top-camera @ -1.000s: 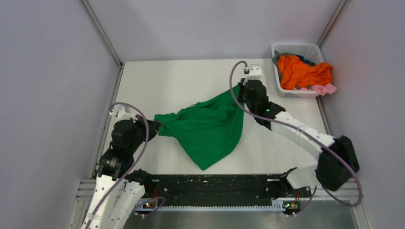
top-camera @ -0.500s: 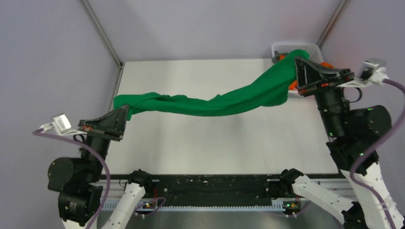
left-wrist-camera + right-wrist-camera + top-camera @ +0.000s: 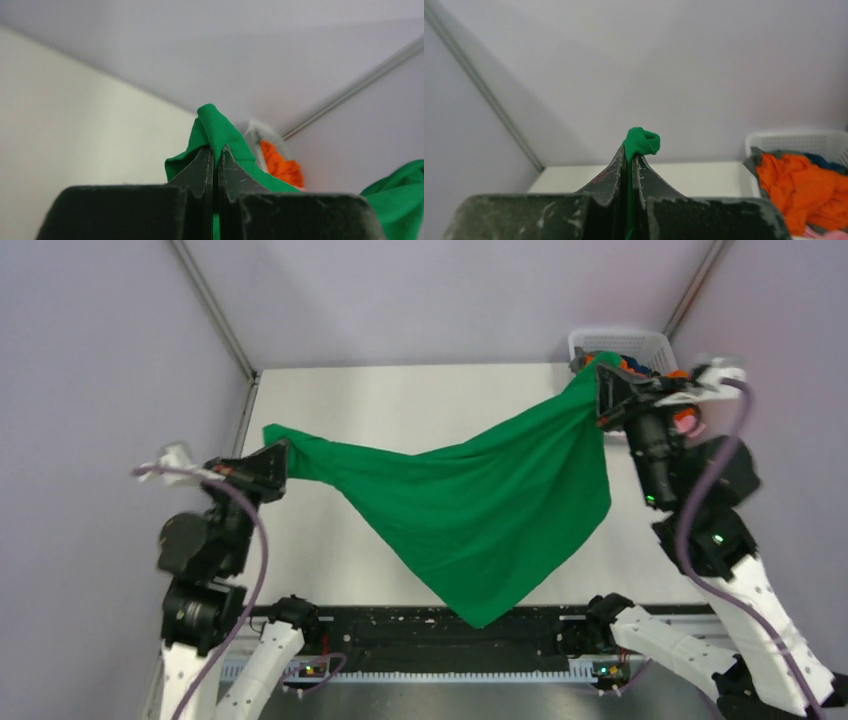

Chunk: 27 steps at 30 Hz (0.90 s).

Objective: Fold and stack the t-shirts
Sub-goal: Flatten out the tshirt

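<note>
A bright green t-shirt [image 3: 480, 505] hangs in the air over the table, stretched between both arms, its lowest point sagging toward the near edge. My left gripper [image 3: 283, 452] is shut on the green t-shirt's left corner, which bulges above the pinched fingertips [image 3: 214, 150]. At the far right, by the basket, my right gripper [image 3: 598, 390] is shut on the other corner, a small green tuft [image 3: 642, 141] poking out above the closed jaws. More t-shirts lie in the basket, an orange one [image 3: 804, 190] on top, with blue and pink cloth beside it.
A white lattice basket [image 3: 615, 342] stands in the far right corner of the white table [image 3: 400, 400]. Lilac walls and metal frame posts close in the table on three sides. The black rail with the arm bases [image 3: 450, 640] runs along the near edge.
Both arms lifted the green t-shirt off the table and pulled it taut as a rope between them; now they have drawn closer and the cloth has fallen open into a hanging sheet.
</note>
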Available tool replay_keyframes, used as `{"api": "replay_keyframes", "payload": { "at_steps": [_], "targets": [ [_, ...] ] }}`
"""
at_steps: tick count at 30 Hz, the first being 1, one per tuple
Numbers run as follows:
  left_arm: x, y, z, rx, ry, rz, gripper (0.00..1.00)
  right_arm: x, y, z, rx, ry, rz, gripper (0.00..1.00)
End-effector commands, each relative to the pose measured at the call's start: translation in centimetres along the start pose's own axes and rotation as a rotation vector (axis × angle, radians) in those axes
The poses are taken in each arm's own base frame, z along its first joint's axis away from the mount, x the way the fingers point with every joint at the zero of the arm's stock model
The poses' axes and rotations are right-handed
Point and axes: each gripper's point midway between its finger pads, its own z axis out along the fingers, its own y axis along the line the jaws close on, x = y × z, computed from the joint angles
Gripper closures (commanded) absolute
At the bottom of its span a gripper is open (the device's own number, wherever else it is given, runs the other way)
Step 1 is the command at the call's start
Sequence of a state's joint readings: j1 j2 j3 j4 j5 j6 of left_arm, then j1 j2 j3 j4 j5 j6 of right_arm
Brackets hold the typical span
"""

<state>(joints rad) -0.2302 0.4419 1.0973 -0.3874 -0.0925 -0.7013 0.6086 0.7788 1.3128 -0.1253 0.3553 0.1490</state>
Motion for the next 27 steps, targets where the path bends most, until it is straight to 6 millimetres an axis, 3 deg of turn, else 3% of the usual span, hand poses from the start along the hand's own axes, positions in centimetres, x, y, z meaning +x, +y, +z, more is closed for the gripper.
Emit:
{"api": "replay_keyframes", "payload": {
  "at_steps": [1,3,4,5,6,7,8,9,11,14,19,23,27],
  "targets": [
    [10.2,12.1,3.5,-0.409,0.199,0.025,1.0,12.5,-5.7,3.7,0.319,0.195,-0.198,1.0],
    [14.7,17.4,2.9,-0.592,0.295,0.049,1.0,18.8,-7.4,5.3,0.358,0.292,-0.271,1.0],
    [16.5,19.5,2.2,-0.669,0.346,0.064,0.93,22.9,-8.2,6.1,0.34,0.377,-0.287,0.96],
    [17.8,21.2,1.7,-0.732,0.388,0.078,0.73,26.1,-9.6,7.0,0.337,0.449,-0.272,0.82],
    [18.8,22.3,1.1,-0.785,0.43,0.091,0.35,29.4,-10.5,7.6,0.342,0.522,-0.258,0.64],
    [19.6,23.2,0.8,-0.832,0.471,0.108,0.06,31.5,-11.4,8.1,0.373,0.569,-0.259,0.47],
    [19.7,23.5,0.6,-0.861,0.494,0.121,0.02,33.3,-12.4,8.5,0.419,0.613,-0.283,0.1],
    [19.5,23.6,0.6,-0.883,0.504,0.131,0.01,35.0,-13.3,7.9,0.463,0.679,-0.313,0.02],
    [18.9,23.5,0.7,-0.901,0.499,0.147,0.01,36.6,-13.6,7.6,0.473,0.742,-0.324,0.01],
    [18.7,23.3,0.7,-0.875,0.488,0.154,0.01,37.4,-12.9,6.0,0.428,0.79,-0.28,0.01],
    [20.3,22.7,0.6,-0.789,0.536,0.131,0.01,38.0,-11.4,-0.8,0.402,0.9,-0.099,0.01],
    [23.2,21.6,1.8,-0.644,0.637,0.114,0.01,40.4,-9.4,-7.1,0.318,1.01,0.082,0.01],
    [26.2,20.6,3.8,-0.523,0.731,0.071,0.01,42.9,-7.6,-10.9,0.213,1.068,0.211,0.01]
  ]
}}
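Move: The left hand still grips one end of the green t-shirt, held up and spread in the air; the bare table where that end is to go lies about 8 cm ahead and some 43 cm below. The right hand holds the other end, with its landing place about 17 cm ahead, level sideways and roughly 50 cm below. The laundry basket stands some 28 cm ahead of the right hand, 20 cm to its right and 43 cm down. Both hands let go of the t-shirt ends partway through a fast downward-forward fling that spreads it towards the table, fingers opening wide as the wrists tip down some 55 degrees. The left sinks about 30 cm and goes 9 cm forward, then hovers; the right drops about 40 cm and swings 20 cm forward, then draws 12 cm back over the shirt. ##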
